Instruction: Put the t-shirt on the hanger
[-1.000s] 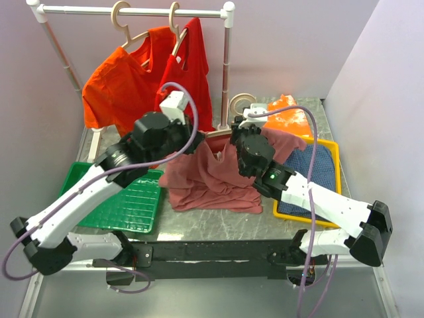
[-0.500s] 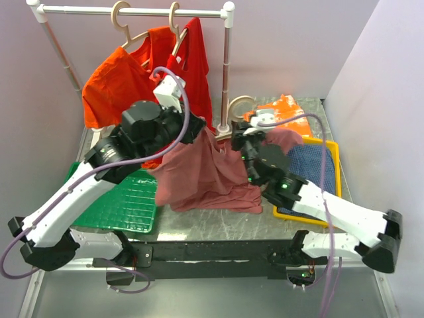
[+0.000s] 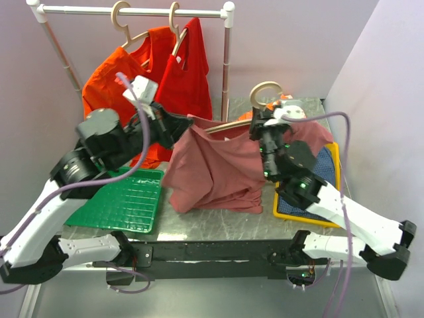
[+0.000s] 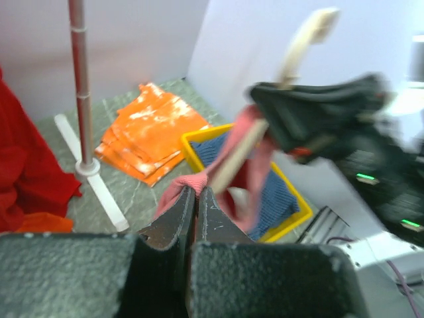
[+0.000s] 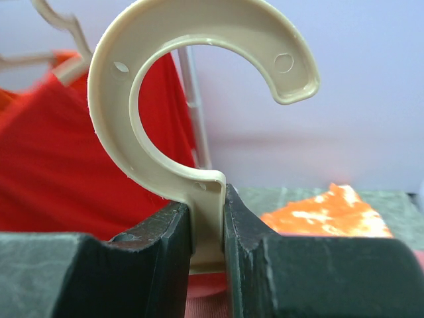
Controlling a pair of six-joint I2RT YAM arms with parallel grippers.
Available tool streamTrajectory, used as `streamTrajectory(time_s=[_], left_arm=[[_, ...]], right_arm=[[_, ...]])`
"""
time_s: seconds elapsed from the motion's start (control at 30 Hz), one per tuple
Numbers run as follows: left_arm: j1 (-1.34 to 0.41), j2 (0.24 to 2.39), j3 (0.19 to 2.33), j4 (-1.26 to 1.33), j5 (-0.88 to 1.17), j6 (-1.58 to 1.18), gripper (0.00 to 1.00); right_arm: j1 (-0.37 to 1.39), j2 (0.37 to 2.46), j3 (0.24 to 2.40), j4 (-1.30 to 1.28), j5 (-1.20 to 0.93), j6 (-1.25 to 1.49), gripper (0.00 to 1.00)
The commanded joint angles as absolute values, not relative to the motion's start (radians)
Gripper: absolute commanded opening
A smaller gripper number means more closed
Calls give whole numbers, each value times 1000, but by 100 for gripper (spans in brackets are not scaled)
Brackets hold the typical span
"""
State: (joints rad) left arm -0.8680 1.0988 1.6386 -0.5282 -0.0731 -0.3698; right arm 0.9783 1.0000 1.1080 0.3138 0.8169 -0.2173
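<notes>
The dusty rose t-shirt (image 3: 215, 165) hangs with its lower part still on the table, draped over the beige hanger (image 3: 233, 123). My left gripper (image 3: 183, 126) is shut on the shirt's left shoulder edge (image 4: 187, 182). My right gripper (image 3: 267, 127) is shut on the hanger's neck, just below its round hook (image 3: 264, 95). In the right wrist view the hook (image 5: 199, 73) rises between my closed fingers (image 5: 172, 228). In the left wrist view the hanger (image 4: 255, 136) runs away from my jaws toward the right gripper (image 4: 318, 112).
A white clothes rail (image 3: 132, 11) at the back holds an orange t-shirt (image 3: 119, 79) and a red t-shirt (image 3: 189, 76). A green tray (image 3: 122, 205) lies front left. A yellow bin (image 3: 331, 189) with blue cloth sits right; an orange cloth (image 3: 288, 106) lies behind it.
Both arms have risen and spread apart. The hanger and the shirt's upper part have been lifted higher, and the shirt now hangs stretched between the grippers.
</notes>
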Motion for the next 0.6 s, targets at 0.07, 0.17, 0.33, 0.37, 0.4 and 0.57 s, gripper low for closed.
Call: streamTrajectory(time_s=[0.07, 0.17, 0.33, 0.37, 0.4, 0.57], left_arm=[[-867, 1034, 1548, -517, -133, -316, 1], [-865, 1017, 1471, -500, -239, -298, 1], [-864, 1104, 1520, -500, -175, -261, 1], [-865, 1135, 1557, -499, -126, -262, 1], [-864, 1146, 1572, -488, -106, -270, 1], [-888, 1204, 1678, -492, 8, -305, 1]], right_arm=[[934, 1035, 1166, 313, 799, -232, 0], [928, 1045, 1190, 262, 766, -213, 0], [949, 1055, 1212, 184, 709, -101, 0], [956, 1066, 1209, 189, 718, -101, 0], [959, 1077, 1207, 193, 725, -94, 0], [939, 1158, 1218, 213, 793, -64, 0]])
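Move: The left hand, still pinching the pink t-shirt by its neck edge, has the middle of the hanger's left arm about 10 cm to its right and some 2 cm lower. The hanger's hook is roughly 18 cm to its right and 5 cm up; the red shirt hangs about 18 cm ahead and 10 cm lower. From the right hand, still gripping the hanger below the hook, that pinched neck edge lies some 17 cm to the left, about level, and the hook about 3 cm ahead and 5 cm up. Keeping the t-shirt's neck edge pinched, ease the left gripper about 2 cm left, then dip it some 7 cm while reaching forward and sweeping back right towards the hanger, rolling its left side up about 10 degrees. With the right gripper keep hold of the hanger and bring it down and left towards the pinched edge, about 5 cm in all, tipping it slightly down. ##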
